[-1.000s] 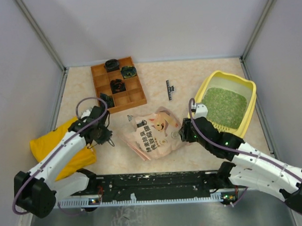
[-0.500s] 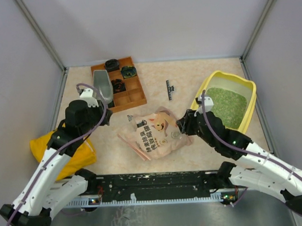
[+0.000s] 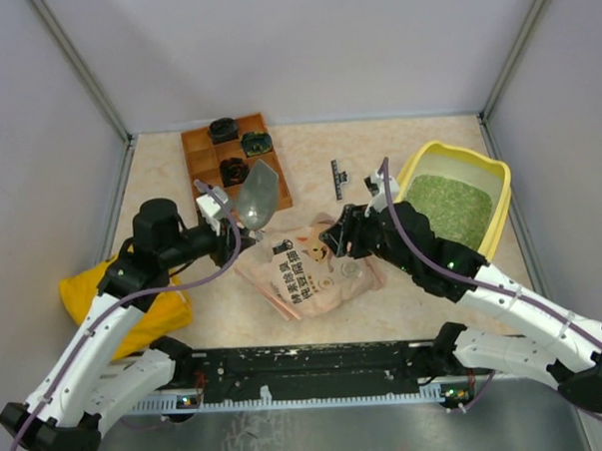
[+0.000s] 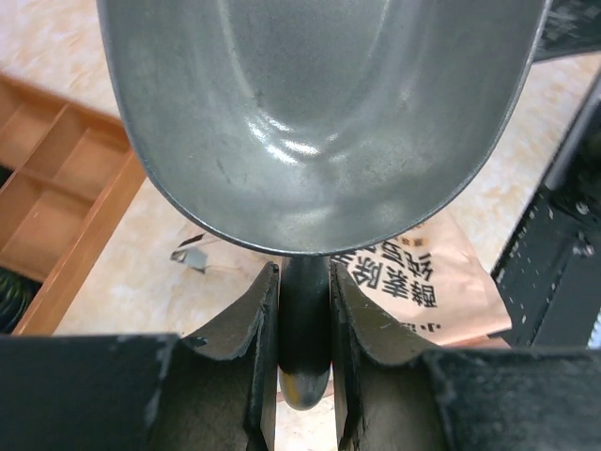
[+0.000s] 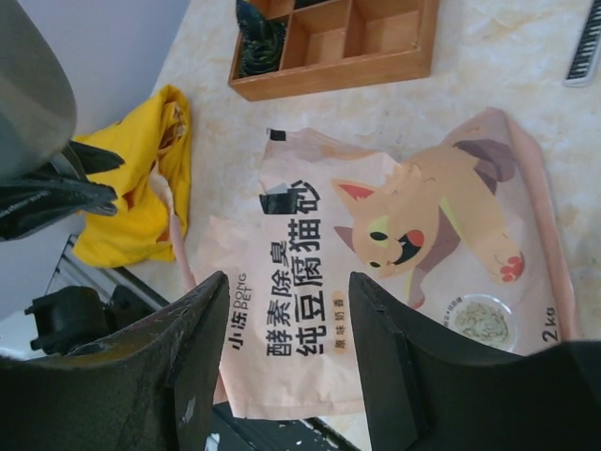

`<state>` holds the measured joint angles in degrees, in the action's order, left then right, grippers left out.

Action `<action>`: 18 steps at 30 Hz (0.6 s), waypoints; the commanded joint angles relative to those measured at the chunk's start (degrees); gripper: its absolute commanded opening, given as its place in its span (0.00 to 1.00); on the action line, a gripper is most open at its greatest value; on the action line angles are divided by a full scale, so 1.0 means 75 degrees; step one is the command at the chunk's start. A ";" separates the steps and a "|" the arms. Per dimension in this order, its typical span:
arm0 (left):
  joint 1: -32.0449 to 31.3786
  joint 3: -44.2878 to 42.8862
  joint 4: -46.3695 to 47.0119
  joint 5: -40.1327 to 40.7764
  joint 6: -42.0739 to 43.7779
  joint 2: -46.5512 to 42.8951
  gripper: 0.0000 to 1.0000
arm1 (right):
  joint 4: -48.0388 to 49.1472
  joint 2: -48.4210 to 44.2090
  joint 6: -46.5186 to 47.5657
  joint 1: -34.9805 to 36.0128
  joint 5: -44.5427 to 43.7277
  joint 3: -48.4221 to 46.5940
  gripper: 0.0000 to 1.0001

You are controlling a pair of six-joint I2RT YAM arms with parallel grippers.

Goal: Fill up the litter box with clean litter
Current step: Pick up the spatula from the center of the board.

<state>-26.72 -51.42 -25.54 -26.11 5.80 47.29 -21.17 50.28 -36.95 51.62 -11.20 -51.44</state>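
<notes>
The yellow litter box (image 3: pixel 450 149) stands at the right with green clean litter (image 3: pixel 448 209) covering its floor. A pink printed pouch (image 3: pixel 313 270) lies flat in the middle of the table. My left gripper (image 3: pixel 224 226) is shut on the handle of a grey scoop (image 3: pixel 257 195), whose empty bowl hangs above the pouch's upper left corner. The left wrist view shows the fingers (image 4: pixel 260 319) clamped on the dark handle under the scoop bowl (image 4: pixel 319 122). My right gripper (image 3: pixel 334 240) hovers open over the pouch (image 5: pixel 376 254), with nothing between its jaws.
A brown wooden compartment tray (image 3: pixel 236 166) with dark items in some cells sits at the back left. A yellow cloth bag (image 3: pixel 94 289) lies by the left arm. A small black strip (image 3: pixel 337 178) lies between tray and litter box. Grey walls enclose three sides.
My left arm carried the scoop up from the table, over the wooden tray and right toward the pouch. My right gripper moved left from the litter box over the pouch and opened wider.
</notes>
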 commanded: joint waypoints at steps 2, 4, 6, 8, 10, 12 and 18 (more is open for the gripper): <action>-0.0291 0.0140 0.0429 -0.1261 0.0933 -0.0016 0.00 | 0.0267 0.0254 0.0358 0.0044 0.0728 -0.0924 0.56; -0.0455 0.0148 0.0384 -0.1397 0.1035 0.0123 0.00 | 0.0282 0.0239 0.0275 0.0045 0.0803 -0.1010 0.57; -0.0652 0.0203 0.0382 -0.1345 0.1200 0.0237 0.00 | 0.0381 0.0186 0.0126 0.0044 0.0899 -0.0997 0.57; -0.0817 0.0233 0.0382 -0.1177 0.1358 0.0296 0.00 | 0.0442 0.0102 -0.0068 0.0044 0.0990 -0.0966 0.57; -0.0882 0.0246 0.0383 -0.1196 0.1506 0.0344 0.00 | 0.0311 -0.0026 -0.0236 0.0044 0.0875 -0.0957 0.57; -0.0942 0.0227 0.0367 -0.1240 0.1710 0.0410 0.00 | -0.0114 -0.0180 -0.0371 0.0044 0.0396 -0.1044 0.56; -0.1255 -0.0080 -0.0073 -0.1186 0.2409 0.0810 0.00 | -0.0659 -0.0272 -0.0404 0.0044 -0.0350 -0.1303 0.56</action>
<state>-34.57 -49.60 -25.80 -33.67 18.83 52.16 -25.93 49.67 -39.27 51.64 -10.72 -57.56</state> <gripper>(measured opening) 0.284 0.566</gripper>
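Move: The spatula is already in the left fingers, held by its handle, blade upward and ahead. The litter bag's middle lies about 11 cm right of the left hand, level with it, and 20 cm below. From that hand, the black clip is some 23 cm ahead and 20 cm right, the brown tray 25 cm ahead and 6 cm left. From the empty right hand, the bag's middle is 2 cm ahead, 5 cm left, 20 cm below. The spatula, still pinched by its handle, is swung by the left hand over the left part of the litter bag, towards the right hand: about 4 cm right, 3 cm back and 3 cm down, turning roughly 20 degrees clockwise. The empty right hand rises about 3.5 cm above the bag, drifting 2 cm left and returning, fingers open. ##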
